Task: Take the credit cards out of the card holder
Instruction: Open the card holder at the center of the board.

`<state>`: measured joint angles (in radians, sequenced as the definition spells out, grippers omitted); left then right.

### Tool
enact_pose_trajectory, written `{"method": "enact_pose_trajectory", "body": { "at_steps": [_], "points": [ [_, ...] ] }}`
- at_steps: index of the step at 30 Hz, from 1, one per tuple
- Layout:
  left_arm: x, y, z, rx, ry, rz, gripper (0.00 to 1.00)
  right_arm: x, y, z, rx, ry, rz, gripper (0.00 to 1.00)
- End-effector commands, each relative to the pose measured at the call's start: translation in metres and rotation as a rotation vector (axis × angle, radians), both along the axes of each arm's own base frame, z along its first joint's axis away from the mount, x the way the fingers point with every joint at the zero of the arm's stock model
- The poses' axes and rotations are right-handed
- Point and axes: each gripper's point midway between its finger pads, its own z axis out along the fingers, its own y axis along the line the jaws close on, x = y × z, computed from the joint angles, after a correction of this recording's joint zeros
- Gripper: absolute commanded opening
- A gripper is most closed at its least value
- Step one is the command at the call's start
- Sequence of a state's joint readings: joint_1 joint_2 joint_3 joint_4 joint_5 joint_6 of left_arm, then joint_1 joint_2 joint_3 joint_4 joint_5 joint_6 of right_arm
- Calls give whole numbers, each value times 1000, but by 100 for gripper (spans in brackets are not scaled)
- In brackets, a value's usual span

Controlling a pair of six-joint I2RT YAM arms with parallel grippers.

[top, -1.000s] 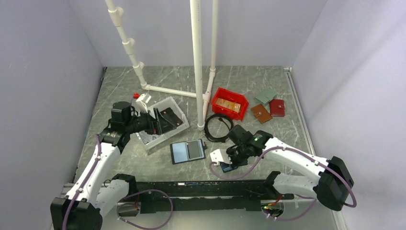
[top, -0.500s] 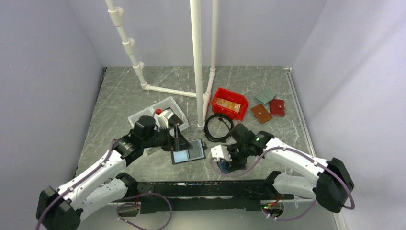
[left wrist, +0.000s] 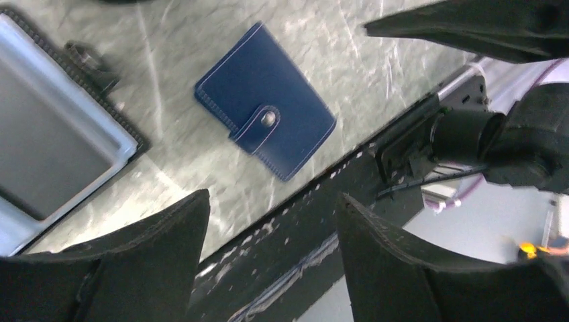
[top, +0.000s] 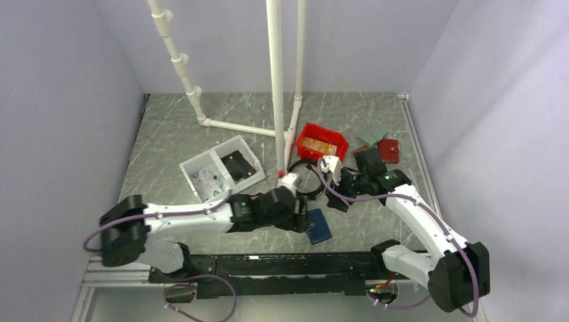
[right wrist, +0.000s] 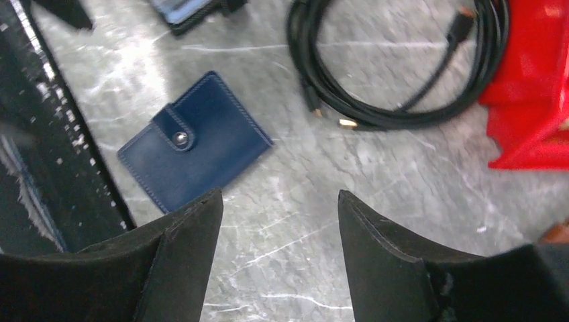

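The card holder is a navy-blue wallet lying flat on the table near the front rail, closed with its snap tab. It shows in the left wrist view and in the right wrist view. The credit cards are hidden. My left gripper is open and empty just left of the holder; in its wrist view the jaws stand wide apart over the rail. My right gripper is open and empty, raised above the table behind and right of the holder, as its wrist view shows.
A black-edged folio lies left of the holder, mostly under my left arm. A black cable coil and a red bin sit behind. A white tray, small wallets, PVC pipes and the front rail are around.
My left arm swung from the white tray across the folio to beside the holder. My right gripper left the holder and drew back to the right; the holder now lies free.
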<state>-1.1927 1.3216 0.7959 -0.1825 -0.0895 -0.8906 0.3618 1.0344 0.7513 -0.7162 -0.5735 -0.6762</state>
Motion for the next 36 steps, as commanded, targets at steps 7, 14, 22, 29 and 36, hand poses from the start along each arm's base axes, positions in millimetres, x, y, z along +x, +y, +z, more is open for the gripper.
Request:
{"method": "enact_pose_trajectory", "body": {
  "at_steps": [7,14,22,29,36],
  "points": [
    [11,-37,-28,345,-49,298,51,43,-30,-5,-45,-9,-304,65],
    [19,-54,-45,431,-42,361,45,48,-42,-12,-79,13,-359,65],
    [26,-56,-47,446,-68,387,45,48,-44,-17,-94,29,-364,65],
    [25,-53,-50,467,-69,391,46,46,-43,-21,-98,53,-351,65],
    [27,-51,-51,482,-77,399,46,46,-43,-24,-104,67,-351,65]
  ]
}}
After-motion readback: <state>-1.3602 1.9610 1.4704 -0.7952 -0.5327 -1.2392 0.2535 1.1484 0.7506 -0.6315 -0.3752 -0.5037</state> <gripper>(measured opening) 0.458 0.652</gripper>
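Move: The blue card holder lies shut on the table, its snap strap facing the left hand, about 7 cm to that hand's right, 3 cm ahead and 9 cm below. The open black card holder is some 12 cm to the left hand's left, 8 cm ahead; the cable coil is about 20 cm ahead, 3 cm to its right. From the right hand, the blue card holder is roughly 8 cm back, 4 cm left and 8 cm below. The blue card holder's strap is what the left hand comes to: it swings about 6 cm right, then sinks some 6 cm, easing slightly back left, while rolling and turning counter-clockwise so the fingers point more steeply down. Its fingers close partway, one tip ending at the snap. The right hand, still open, withdraws forward and right about 6 cm, turning clockwise and sinking a little. ##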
